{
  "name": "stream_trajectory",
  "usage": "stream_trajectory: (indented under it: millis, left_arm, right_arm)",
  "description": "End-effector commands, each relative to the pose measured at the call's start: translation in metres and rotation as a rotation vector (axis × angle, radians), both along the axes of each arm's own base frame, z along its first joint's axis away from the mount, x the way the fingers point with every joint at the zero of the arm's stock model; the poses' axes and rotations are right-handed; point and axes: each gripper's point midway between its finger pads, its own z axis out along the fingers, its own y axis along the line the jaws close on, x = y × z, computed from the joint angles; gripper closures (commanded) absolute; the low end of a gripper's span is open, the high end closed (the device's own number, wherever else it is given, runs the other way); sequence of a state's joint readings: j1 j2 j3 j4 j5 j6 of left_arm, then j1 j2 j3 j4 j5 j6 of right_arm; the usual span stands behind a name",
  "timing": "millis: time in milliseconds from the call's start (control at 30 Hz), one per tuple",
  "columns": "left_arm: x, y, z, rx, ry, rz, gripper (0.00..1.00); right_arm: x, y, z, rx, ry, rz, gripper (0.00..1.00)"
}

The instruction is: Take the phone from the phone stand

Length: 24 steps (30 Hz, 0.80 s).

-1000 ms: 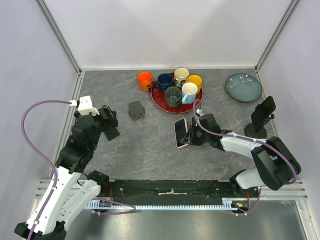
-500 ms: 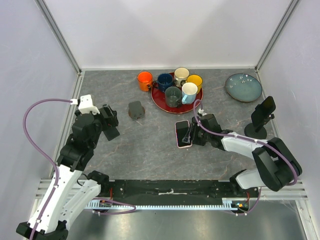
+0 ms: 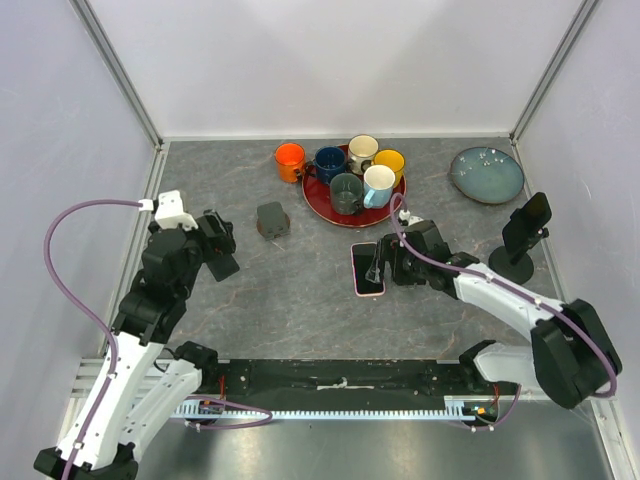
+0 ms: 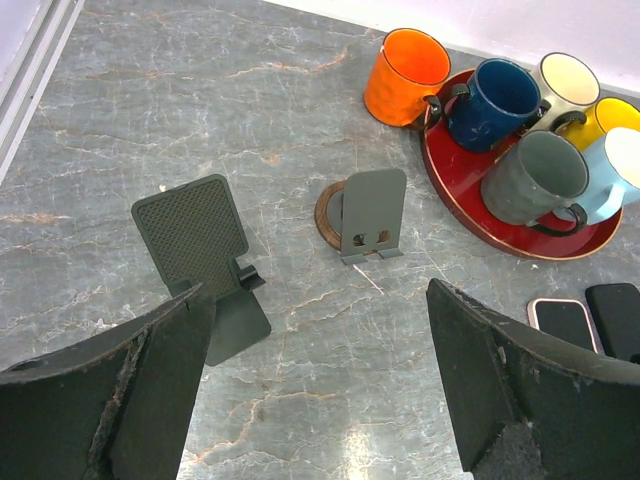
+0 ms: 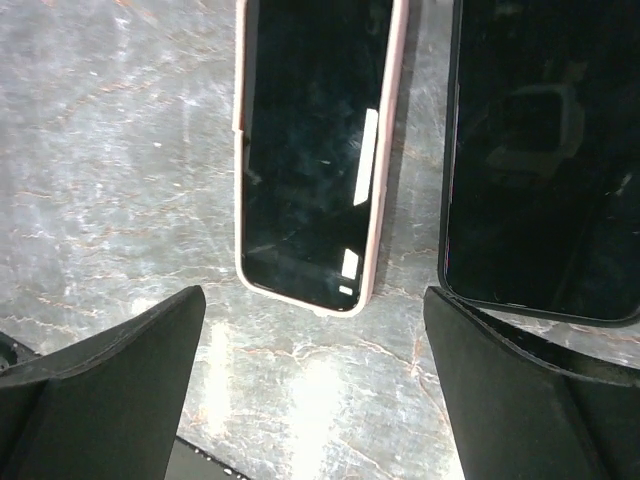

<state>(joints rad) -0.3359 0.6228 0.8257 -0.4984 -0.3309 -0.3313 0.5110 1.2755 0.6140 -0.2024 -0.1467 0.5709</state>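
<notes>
A phone in a pink case [image 3: 367, 270] [image 5: 315, 150] lies flat, screen up, on the grey marble table. A black phone [image 5: 545, 150] lies right beside it. My right gripper [image 3: 384, 268] [image 5: 312, 330] hovers open just over their near ends, holding nothing. A small grey phone stand [image 3: 271, 219] [image 4: 372, 212] stands empty on a brown disc. A mesh-backed grey stand [image 4: 195, 245], also empty, is closer to my left gripper [image 3: 222, 250] [image 4: 315, 300], which hangs open over bare table. At the far right is a black stand [image 3: 520, 245]; I cannot tell whether its tilted dark top is a phone.
A red tray [image 3: 318, 203] with several mugs sits at the back centre, with an orange mug [image 3: 290, 161] beside it. A blue-grey plate [image 3: 487, 174] lies at the back right. White walls with metal rails close in both sides and the back.
My right gripper has opened and let go of the pink-cased phone, which went from tilted on its edge to lying flat. The left arm has not moved.
</notes>
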Motion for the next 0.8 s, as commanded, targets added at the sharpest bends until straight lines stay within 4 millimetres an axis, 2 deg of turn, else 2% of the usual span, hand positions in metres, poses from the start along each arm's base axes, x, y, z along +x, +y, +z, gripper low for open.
stream_trajectory:
  millis: [0, 33, 67, 100, 133, 167, 200, 233, 300, 333, 400, 433, 500, 533, 600, 633, 700, 767]
  left_arm:
    - [-0.003, 0.003, 0.006, -0.021, -0.042, 0.010, 0.08]
    - [-0.004, 0.003, 0.004, -0.022, -0.038, 0.012, 0.08]
    - [-0.006, 0.004, 0.000, -0.022, -0.028, 0.013, 0.08]
    - [-0.008, 0.004, 0.001, -0.028, -0.033, 0.014, 0.08]
    - [-0.010, 0.005, -0.001, -0.026, -0.029, 0.014, 0.08]
    - [-0.012, 0.006, -0.005, -0.025, -0.016, 0.015, 0.08]
    - [-0.015, 0.006, -0.005, -0.029, -0.019, 0.016, 0.08]
    - [-0.018, 0.007, -0.006, -0.032, -0.023, 0.016, 0.08]
    - [-0.023, 0.009, -0.011, -0.040, -0.018, 0.019, 0.08]
    - [-0.025, 0.008, -0.015, -0.043, -0.011, 0.014, 0.08]
    - [-0.032, 0.007, -0.015, -0.064, -0.018, 0.002, 0.08]
    - [-0.035, 0.007, -0.019, -0.069, -0.014, -0.003, 0.08]
    - [-0.042, 0.007, -0.021, -0.083, -0.019, -0.008, 0.08]
    - [-0.044, 0.008, -0.023, -0.086, -0.019, -0.005, 0.08]
    - [-0.049, 0.010, -0.023, -0.093, -0.031, -0.006, 0.07]
    - [-0.051, 0.010, -0.024, -0.095, -0.032, -0.008, 0.07]
    - [-0.055, 0.010, -0.023, -0.105, -0.043, -0.013, 0.07]
    - [-0.057, 0.007, -0.025, -0.110, -0.044, -0.026, 0.07]
  right_arm:
    - [0.014, 0.000, 0.059, -0.005, -0.143, 0.048, 0.02]
    - [0.015, -0.001, 0.069, -0.009, -0.167, 0.058, 0.02]
    - [0.016, -0.002, 0.088, -0.007, -0.203, 0.060, 0.02]
    - [0.020, -0.008, 0.098, -0.034, -0.238, 0.055, 0.02]
    - [0.026, -0.010, 0.116, -0.041, -0.283, 0.040, 0.02]
    - [0.024, -0.017, 0.125, -0.062, -0.302, 0.024, 0.02]
    - [0.031, -0.029, 0.134, -0.113, -0.340, -0.014, 0.02]
    - [0.036, -0.033, 0.153, -0.121, -0.385, -0.032, 0.02]
    - [0.039, -0.055, 0.166, -0.214, -0.408, -0.096, 0.02]
    - [0.043, -0.060, 0.183, -0.240, -0.442, -0.111, 0.02]
    - [0.045, -0.078, 0.188, -0.331, -0.431, -0.155, 0.02]
    - [0.050, -0.090, 0.202, -0.389, -0.461, -0.189, 0.02]
    - [0.053, -0.104, 0.203, -0.463, -0.439, -0.218, 0.02]
    - [0.055, -0.121, 0.212, -0.518, -0.446, -0.283, 0.02]
    - [0.056, -0.139, 0.219, -0.565, -0.440, -0.350, 0.02]
    - [0.056, -0.158, 0.229, -0.598, -0.443, -0.425, 0.02]
    - [0.054, -0.177, 0.243, -0.618, -0.453, -0.504, 0.02]
    - [0.049, -0.210, 0.260, -0.653, -0.465, -0.621, 0.02]
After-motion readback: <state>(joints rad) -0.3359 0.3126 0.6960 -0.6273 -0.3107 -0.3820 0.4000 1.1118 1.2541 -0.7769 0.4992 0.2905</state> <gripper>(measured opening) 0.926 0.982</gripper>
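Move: The phone on the right-hand stand is about 35 cm to the right hand's right, some 6 cm ahead and 9 cm higher. Laid flat about 5 cm below that hand are the pink phone, 3 cm left and 3 cm ahead, and the black phone, 6 cm right and 6 cm ahead. From the left hand the standing phone is some 80 cm right, 4 cm ahead and 12 cm lower. Open right hand climbs about 22 cm, swinging right towards the right-hand phone stand; left draws back 5 cm. ##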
